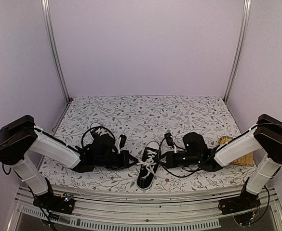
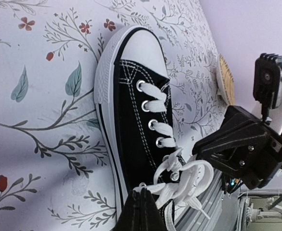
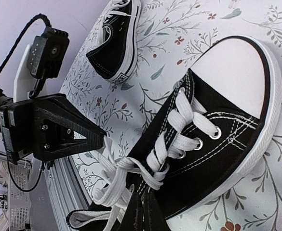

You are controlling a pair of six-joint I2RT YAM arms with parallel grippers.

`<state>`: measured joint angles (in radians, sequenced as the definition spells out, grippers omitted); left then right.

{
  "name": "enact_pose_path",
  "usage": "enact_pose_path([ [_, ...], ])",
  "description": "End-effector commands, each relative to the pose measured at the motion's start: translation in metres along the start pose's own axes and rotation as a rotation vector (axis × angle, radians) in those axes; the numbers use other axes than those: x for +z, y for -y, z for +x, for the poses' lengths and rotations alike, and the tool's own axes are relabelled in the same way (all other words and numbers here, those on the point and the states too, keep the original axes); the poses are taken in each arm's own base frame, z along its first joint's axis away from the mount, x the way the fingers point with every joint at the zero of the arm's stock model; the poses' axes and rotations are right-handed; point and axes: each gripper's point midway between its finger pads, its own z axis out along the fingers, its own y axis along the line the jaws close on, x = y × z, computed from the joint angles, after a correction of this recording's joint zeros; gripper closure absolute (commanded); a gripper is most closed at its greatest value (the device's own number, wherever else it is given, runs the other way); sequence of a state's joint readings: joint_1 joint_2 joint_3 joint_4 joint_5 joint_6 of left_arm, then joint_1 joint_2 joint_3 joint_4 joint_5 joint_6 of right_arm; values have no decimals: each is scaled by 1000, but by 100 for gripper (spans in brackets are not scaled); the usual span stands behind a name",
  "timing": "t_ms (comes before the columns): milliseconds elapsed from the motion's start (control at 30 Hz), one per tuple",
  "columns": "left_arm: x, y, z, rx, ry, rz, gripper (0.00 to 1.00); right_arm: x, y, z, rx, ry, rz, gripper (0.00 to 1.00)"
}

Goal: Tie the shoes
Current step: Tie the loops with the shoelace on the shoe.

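Note:
One black shoe (image 1: pixel 147 169) with a white toe cap lies near the table's front edge, between the two grippers, toe pointing to the back. Its white laces (image 2: pixel 189 180) form a loose knot with loops drawn out to both sides. My left gripper (image 1: pixel 135 162) (image 2: pixel 143 196) is shut on the lace loop on the shoe's left side. On the right side, my right gripper (image 1: pixel 161 158) (image 3: pixel 150 198) is shut on the other loop (image 3: pixel 107 192). The second shoe (image 1: pixel 102 138) (image 3: pixel 116 36) lies farther back on the left, partly hidden behind my left arm.
A floral cloth (image 1: pixel 145 113) covers the table. A tan woven mat (image 1: pixel 238 150) (image 2: pixel 225 79) lies at the right edge, under my right arm. A metal rail (image 1: pixel 145 208) runs along the front edge. Pale walls enclose the back and sides.

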<state>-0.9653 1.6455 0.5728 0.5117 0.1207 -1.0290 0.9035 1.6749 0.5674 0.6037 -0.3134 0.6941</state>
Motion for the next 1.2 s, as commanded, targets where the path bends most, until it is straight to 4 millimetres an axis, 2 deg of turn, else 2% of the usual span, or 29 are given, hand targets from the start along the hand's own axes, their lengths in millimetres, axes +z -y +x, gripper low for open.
enact_pose_path([
  [0,1,-8,-7,-20,27,0,100,-3,20,2,40,4,59,98],
  [600,2,-27,-9,-47,42,-43,100,-11,44,-3,93,34,118,98],
  [1167,-10,-42,-16,-73,84,-89,100,-26,57,-13,112,77,150,98],
])
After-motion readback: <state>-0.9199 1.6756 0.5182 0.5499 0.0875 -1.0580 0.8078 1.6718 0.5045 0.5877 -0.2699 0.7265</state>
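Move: Between the two closed grippers, the half-tied lace knot sits about 7 cm to the left hand's right and roughly 6 cm to the right hand's left, a centimetre or two back and at nearly their height. The shoe's toe cap is some 11 cm ahead and 10 cm right of the left hand, its heel about 12 cm back and 4 cm right of that hand. The other shoe stands around 20 cm forward and 22 cm left of the left hand. Drawing the knot's two lace loops apart, both hands keep their pinch and move outwards, away from the knot on either side of the shoe. The right hand goes about 4 cm right while easing forward and down and turning some 10 degrees clockwise. The left goes about 2.5 cm left, sinking as much, with a slight drift forward. ##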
